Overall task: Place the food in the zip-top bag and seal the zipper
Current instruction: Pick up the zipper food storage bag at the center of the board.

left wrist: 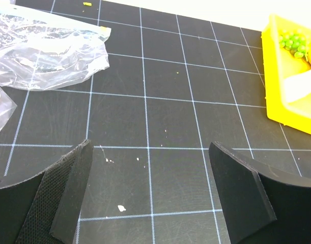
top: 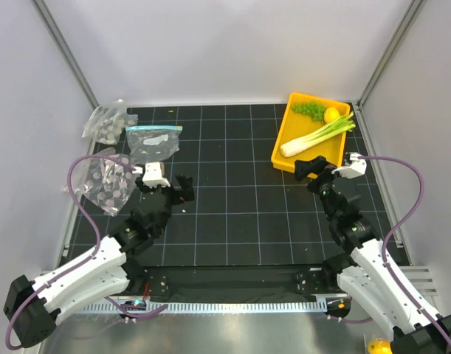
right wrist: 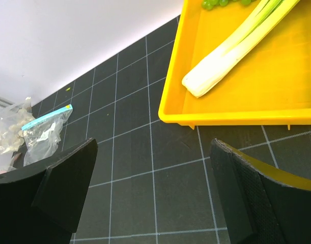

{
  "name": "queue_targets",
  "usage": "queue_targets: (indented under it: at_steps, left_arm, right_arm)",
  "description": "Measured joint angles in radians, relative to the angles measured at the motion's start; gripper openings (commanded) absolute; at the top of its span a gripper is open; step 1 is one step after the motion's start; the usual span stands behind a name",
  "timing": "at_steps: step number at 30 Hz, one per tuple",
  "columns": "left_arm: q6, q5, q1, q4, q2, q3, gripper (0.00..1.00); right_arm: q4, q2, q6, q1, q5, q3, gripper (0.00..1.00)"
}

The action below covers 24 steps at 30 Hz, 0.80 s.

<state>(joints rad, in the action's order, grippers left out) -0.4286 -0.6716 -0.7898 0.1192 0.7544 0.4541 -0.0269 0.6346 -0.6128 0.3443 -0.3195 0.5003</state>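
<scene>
The leek (top: 317, 136), lemon (top: 331, 114) and green grapes (top: 308, 109) lie in a yellow tray (top: 286, 140) at the back right. A large clear dotted bag (top: 109, 184) lies at the left edge; I cannot make out its pink zipper. My left gripper (top: 164, 188) is open and empty just right of that bag, over bare mat (left wrist: 150, 188). My right gripper (top: 317, 171) is open and empty just in front of the tray (right wrist: 152, 188). The right wrist view shows the leek (right wrist: 231, 56) and grapes (right wrist: 216, 4) in the tray (right wrist: 236, 117).
A clear bag with a light-blue zipper (top: 153, 140) lies behind the left gripper and shows in the left wrist view (left wrist: 48, 56). A smaller bunched dotted bag (top: 105, 122) sits at the back left corner. White walls and metal posts ring the black gridded mat.
</scene>
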Motion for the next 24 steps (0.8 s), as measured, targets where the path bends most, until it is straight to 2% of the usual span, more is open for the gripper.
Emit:
queue_targets:
  at_steps: [10, 14, 19, 24]
  left_arm:
    - [-0.001, -0.01, 0.0, 0.0, 0.023, 0.004, 1.0]
    - [-0.048, -0.078, 0.006, -0.045, 0.069, 0.036, 1.0]
    - [-0.166, -0.119, 0.1, -0.175, 0.162, 0.139, 1.0]
    - [-0.301, -0.135, 0.201, -0.289, 0.253, 0.179, 1.0]
  right_arm:
    - [0.0, -0.013, 0.0, 0.0, -0.001, 0.0, 1.0]
    - [0.0, -0.013, 0.0, 0.0, -0.001, 0.0, 1.0]
    - [0.0, -0.013, 0.0, 0.0, -0.002, 0.0, 1.0]
    - [0.0, -0.005, 0.0, 0.0, -0.002, 0.0, 1.0]
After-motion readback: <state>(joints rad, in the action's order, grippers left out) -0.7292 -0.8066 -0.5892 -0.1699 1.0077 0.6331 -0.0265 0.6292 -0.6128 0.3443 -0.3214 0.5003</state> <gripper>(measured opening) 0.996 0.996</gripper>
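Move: The empty zip-top bag with the blue zipper lies about 20 cm ahead of my open left hand, 11 cm to its left and some 19 cm below. The bag of round slices is nearer to me, roughly 4 cm ahead and 24 cm left of that hand; the far filled bag lies about 30 cm ahead and 30 cm left. From my right hand the zip-top bag is about 18 cm ahead and 52 cm left. Leading with a swing to the left, I start my left hand towards the zip-top bag: about 6 cm left, with some 3 cm forward, sinking nearly 4 cm, most of that at the end. As it goes I turn the wrist a little over 20 degrees counter-clockwise and tip the fingers down, keeping them wide open and clear of everything. ##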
